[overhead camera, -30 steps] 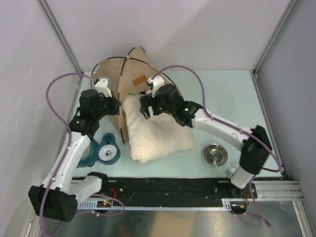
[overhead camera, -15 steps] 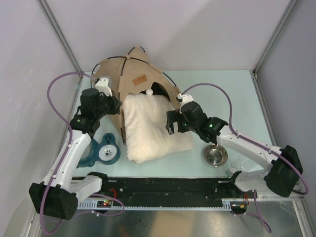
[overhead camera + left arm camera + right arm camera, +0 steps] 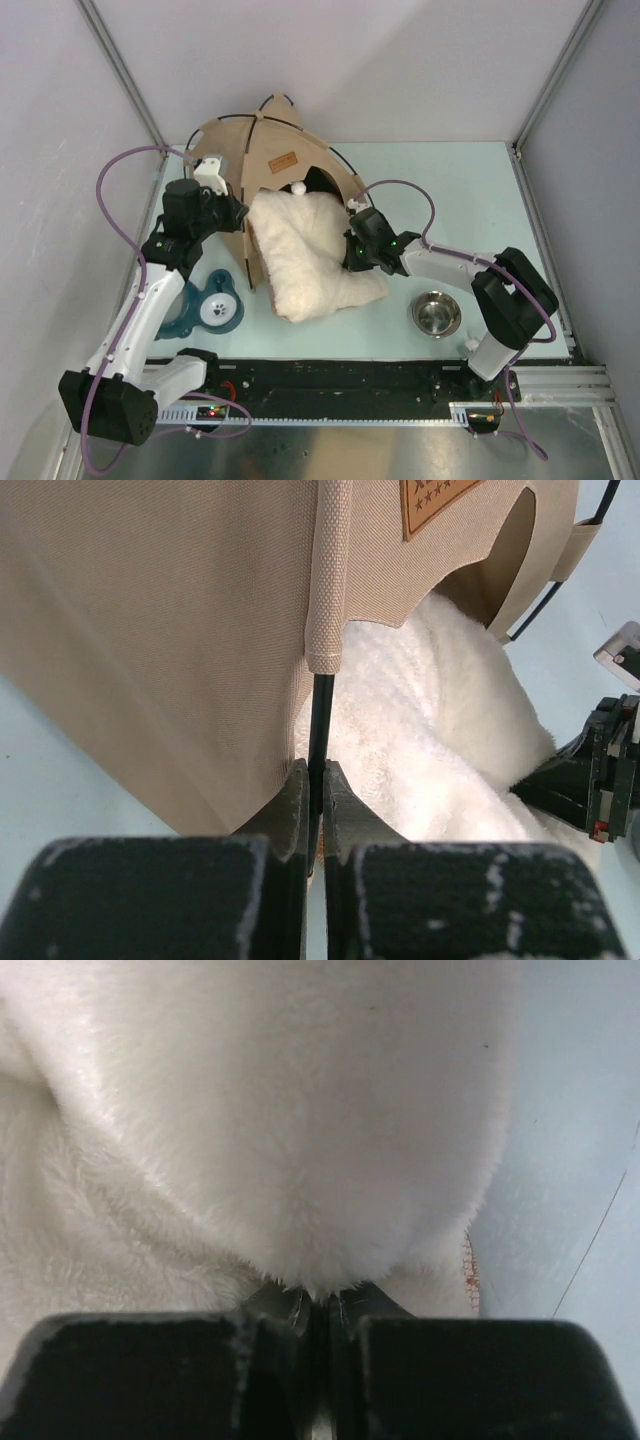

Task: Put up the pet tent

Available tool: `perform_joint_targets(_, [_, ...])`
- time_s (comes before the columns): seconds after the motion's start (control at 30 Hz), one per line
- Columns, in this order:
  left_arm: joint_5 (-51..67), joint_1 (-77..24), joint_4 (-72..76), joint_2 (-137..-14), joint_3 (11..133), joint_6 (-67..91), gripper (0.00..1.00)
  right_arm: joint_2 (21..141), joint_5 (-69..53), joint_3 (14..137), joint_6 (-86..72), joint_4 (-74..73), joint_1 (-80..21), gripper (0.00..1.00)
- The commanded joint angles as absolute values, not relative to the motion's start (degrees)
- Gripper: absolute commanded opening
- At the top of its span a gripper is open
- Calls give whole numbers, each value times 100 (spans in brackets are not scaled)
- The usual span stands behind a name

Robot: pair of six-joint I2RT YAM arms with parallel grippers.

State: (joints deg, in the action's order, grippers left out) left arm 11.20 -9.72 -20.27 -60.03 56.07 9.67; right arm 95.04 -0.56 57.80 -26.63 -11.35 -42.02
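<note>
The tan pet tent (image 3: pixel 262 150) stands at the back of the table, its dark opening facing front right, with a brown label patch (image 3: pixel 282 161) and a white pompom (image 3: pixel 299 187). My left gripper (image 3: pixel 238 216) is at the tent's front left edge, shut on a thin black pole (image 3: pixel 320 715) that comes out of the fabric sleeve (image 3: pixel 328 580); the left gripper's jaws (image 3: pixel 316 780) pinch it. A cream pillow (image 3: pixel 310 258) lies half inside the opening. My right gripper (image 3: pixel 350 254) is shut on the pillow's right edge, fur bulging over its jaws (image 3: pixel 318 1305).
A blue paw-print dish (image 3: pixel 212 308) sits front left, beside the left arm. A steel bowl (image 3: pixel 436 314) rests front right, close under the right forearm. Enclosure walls and metal posts (image 3: pixel 120 70) stand around the table. A black rail (image 3: pixel 330 378) runs along the near edge.
The right arm drew back from the tent opening, then went to the pillow's right edge and closed on it. The pillow shifted slightly. The left arm has held still.
</note>
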Motion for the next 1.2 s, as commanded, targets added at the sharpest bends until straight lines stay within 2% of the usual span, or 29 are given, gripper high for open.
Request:
perform_joint_targets(0.0, [1283, -945, -2048, -6013, 5738, 1057, 0, 9557, 681, 6315, -2280, -539, -4556, 1])
perform_joint_targets(0.13, [1343, -941, -2118, -6044, 5744, 982, 0, 9088, 1381, 6677, -1683, -211, -4880, 0])
perform_joint_targets(0.27, [1498, -940, -2240, -6159, 5809, 943, 0, 8882, 1373, 6965, -1051, 425, -4813, 0])
perform_joint_targets(0.63, [1538, -940, -2305, -6175, 5798, 927, 0, 9894, 700, 7329, -681, 2013, -4253, 0])
perform_joint_targets(0.8, [1446, -942, -2306, -6235, 5817, 944, 0, 10526, 660, 7525, -965, 2097, -4309, 2])
perform_joint_targets(0.87, [1399, -941, -2310, -6239, 5829, 948, 0, 10566, 778, 7546, -1057, 1983, -4386, 20])
perform_joint_targets(0.9, [1376, -945, -2311, -6240, 5832, 953, 2, 10477, 855, 7557, -1078, 1862, -4426, 33])
perform_joint_targets(0.97, [1315, -942, -2311, -6227, 5846, 961, 11, 10220, 1011, 7639, -1076, 1511, -4503, 53])
perform_joint_targets(1.07, [1267, -941, -2312, -6229, 5856, 979, 26, 9772, 1272, 7942, -1107, 729, -4581, 75])
perform_joint_targets(1.1, [1258, -941, -2312, -6239, 5863, 991, 28, 9575, 1339, 8014, -1133, 483, -4597, 83])
perform_joint_targets(1.17, [1231, -943, -2305, -6262, 5880, 1019, 32, 9207, 1444, 8064, -1206, -2, -4628, 92])
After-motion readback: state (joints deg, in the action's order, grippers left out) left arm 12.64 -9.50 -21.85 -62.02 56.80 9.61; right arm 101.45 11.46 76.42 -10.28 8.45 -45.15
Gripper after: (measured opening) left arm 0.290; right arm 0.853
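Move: The tent doorway is the aim: from the right hand, which already pinches the pillow's right side, it lies about 14 cm ahead, 8 to the left and 6 above. The pillow's middle is some 8 cm left, level with that hand; the steel bowl sits about 12 cm back and 18 to the right. From the left hand, still holding the front tent pole, the doorway lies roughly 8 cm ahead, 13 right and 12 below. Carry the pinched side of the pillow with the right gripper up some 15 cm, forward and a little left towards the tent doorway, tipping the fingers up about 35 degrees. Dip about 5 cm, open the fingers to let go, and rise clear. Keep the left gripper nearly still on the tent pole, then ease its fingers partly open. ##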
